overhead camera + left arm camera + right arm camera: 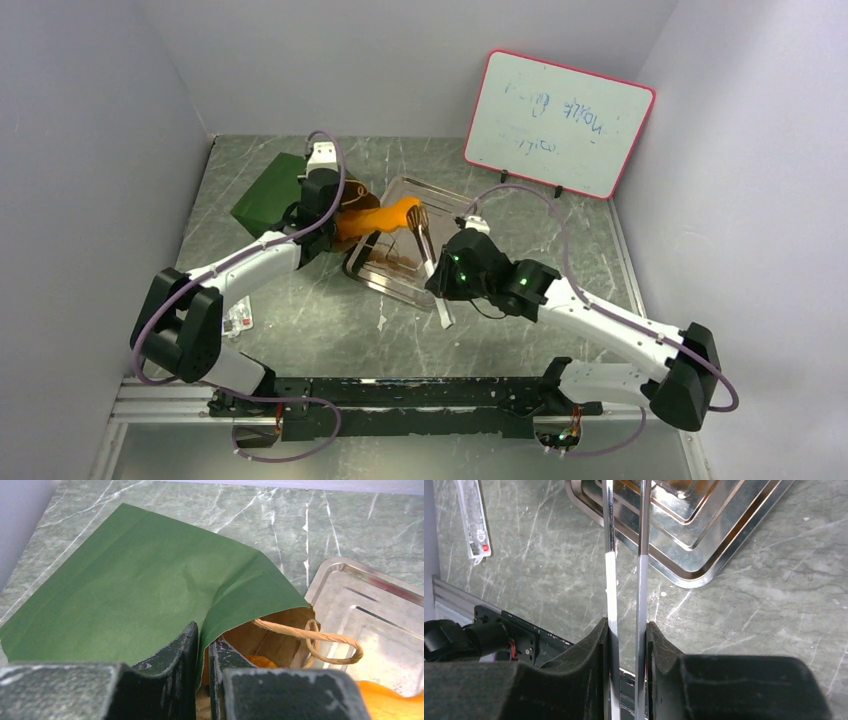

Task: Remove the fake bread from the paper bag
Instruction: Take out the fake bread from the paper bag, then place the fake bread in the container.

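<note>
The dark green paper bag lies on its side at the back left, brown mouth toward the tray. My left gripper is shut on the bag's upper rim, one finger inside and one outside. The orange fake bread sticks out of the mouth over the tray; its orange shows inside the bag and at the lower right. My right gripper is shut on metal tongs, both arms pressed between its fingers. The tongs' tips meet the bread's far end.
A shiny metal tray sits mid-table beside the bag, its corner in the right wrist view. Twisted brown handles hang at the bag mouth. A small white packet lies near the left arm. A whiteboard stands at the back right.
</note>
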`<state>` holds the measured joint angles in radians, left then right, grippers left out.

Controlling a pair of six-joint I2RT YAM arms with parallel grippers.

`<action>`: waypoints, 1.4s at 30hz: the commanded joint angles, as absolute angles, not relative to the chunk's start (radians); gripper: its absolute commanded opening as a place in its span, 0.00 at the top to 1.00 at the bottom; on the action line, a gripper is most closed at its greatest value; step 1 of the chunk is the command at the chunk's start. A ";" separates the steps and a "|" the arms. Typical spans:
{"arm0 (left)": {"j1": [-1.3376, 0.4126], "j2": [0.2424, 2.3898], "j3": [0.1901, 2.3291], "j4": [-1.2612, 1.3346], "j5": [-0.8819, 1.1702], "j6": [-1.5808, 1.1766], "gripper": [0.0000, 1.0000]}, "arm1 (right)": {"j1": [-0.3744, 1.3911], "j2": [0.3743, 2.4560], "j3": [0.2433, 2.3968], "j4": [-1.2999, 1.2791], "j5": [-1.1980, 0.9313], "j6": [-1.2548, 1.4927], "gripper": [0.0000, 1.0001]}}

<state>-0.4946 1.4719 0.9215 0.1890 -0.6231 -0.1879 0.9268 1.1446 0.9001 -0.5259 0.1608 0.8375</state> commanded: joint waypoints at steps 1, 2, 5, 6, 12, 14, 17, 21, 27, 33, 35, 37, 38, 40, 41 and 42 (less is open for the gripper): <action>-0.466 1.451 0.897 0.185 -0.613 -0.170 0.93 | 0.924 1.082 0.956 -0.557 0.237 0.874 1.00; -0.462 1.453 0.894 0.186 -0.609 -0.170 0.93 | 0.924 1.075 0.959 -0.561 0.245 0.879 1.00; -0.453 1.451 0.882 0.186 -0.601 -0.172 0.93 | 0.923 1.057 0.965 -0.573 0.280 0.899 1.00; -0.452 1.448 0.876 0.185 -0.603 -0.173 0.93 | 0.924 1.050 0.965 -0.575 0.293 0.906 1.00; -0.436 1.412 0.857 0.174 -0.608 -0.171 0.93 | 0.915 1.024 0.955 -0.559 0.377 0.960 1.00; -0.426 1.402 0.852 0.168 -0.606 -0.171 0.93 | 0.912 1.018 0.952 -0.554 0.408 0.976 1.00; -0.412 1.376 0.839 0.162 -0.599 -0.176 0.93 | 0.895 1.007 0.934 -0.533 0.431 0.994 1.00; -0.405 1.338 0.821 0.152 -0.592 -0.184 0.93 | 0.842 1.008 0.894 -0.460 0.408 1.019 1.00; -0.403 1.251 0.790 0.139 -0.562 -0.172 0.93 | 0.757 1.039 0.787 -0.226 0.323 1.095 1.00; -0.402 1.183 0.751 0.135 -0.526 -0.173 0.93 | 0.738 1.069 0.712 -0.061 0.304 1.166 1.00; -0.402 1.167 0.730 0.141 -0.518 -0.176 0.93 | 0.735 1.079 0.676 0.011 0.289 1.195 1.00; -0.402 1.158 0.715 0.138 -0.513 -0.182 0.93 | 0.735 1.083 0.642 0.071 0.284 1.227 1.00; -0.402 1.154 0.710 0.136 -0.511 -0.182 0.93 | 0.736 1.082 0.623 0.100 0.286 1.237 1.00; -0.402 1.145 0.703 0.132 -0.509 -0.184 0.93 | 0.735 1.082 0.603 0.124 0.300 1.251 1.00; -0.402 1.140 0.699 0.130 -0.509 -0.185 0.93 | 0.735 1.084 0.596 0.128 0.307 1.253 1.00; -0.401 1.134 0.697 0.130 -0.508 -0.184 0.93 | 0.735 1.088 0.587 0.133 0.314 1.254 1.00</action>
<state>-0.4091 1.1648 0.7078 0.1219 -0.5217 -0.1738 0.7414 1.0863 0.6044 -0.0219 0.2810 1.2068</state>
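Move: The tray's middle lies about 10 cm ahead of the right hand, 6 cm to its left and 15 cm below. The tongs in this hand already hold the bread, whose middle is some 12 cm ahead and 9 cm left, about level; the bag's mouth is around 13 cm ahead, 15 cm left and 4 cm lower. From the left hand, which pinches the bag's rim, the bread lies roughly 7 cm back, 11 cm right and 5 cm lower. Keep the tongs shut on the bread and draw it out of the bag's mouth: swing the right hand up and to the right, then forward about 8 cm over the tray, sinking back to its starting height while the wrist turns clockwise nearly 30 degrees and its left side rises. Keep the left gripper pinched on the rim and pull the bag left and back, about 5 cm each. ##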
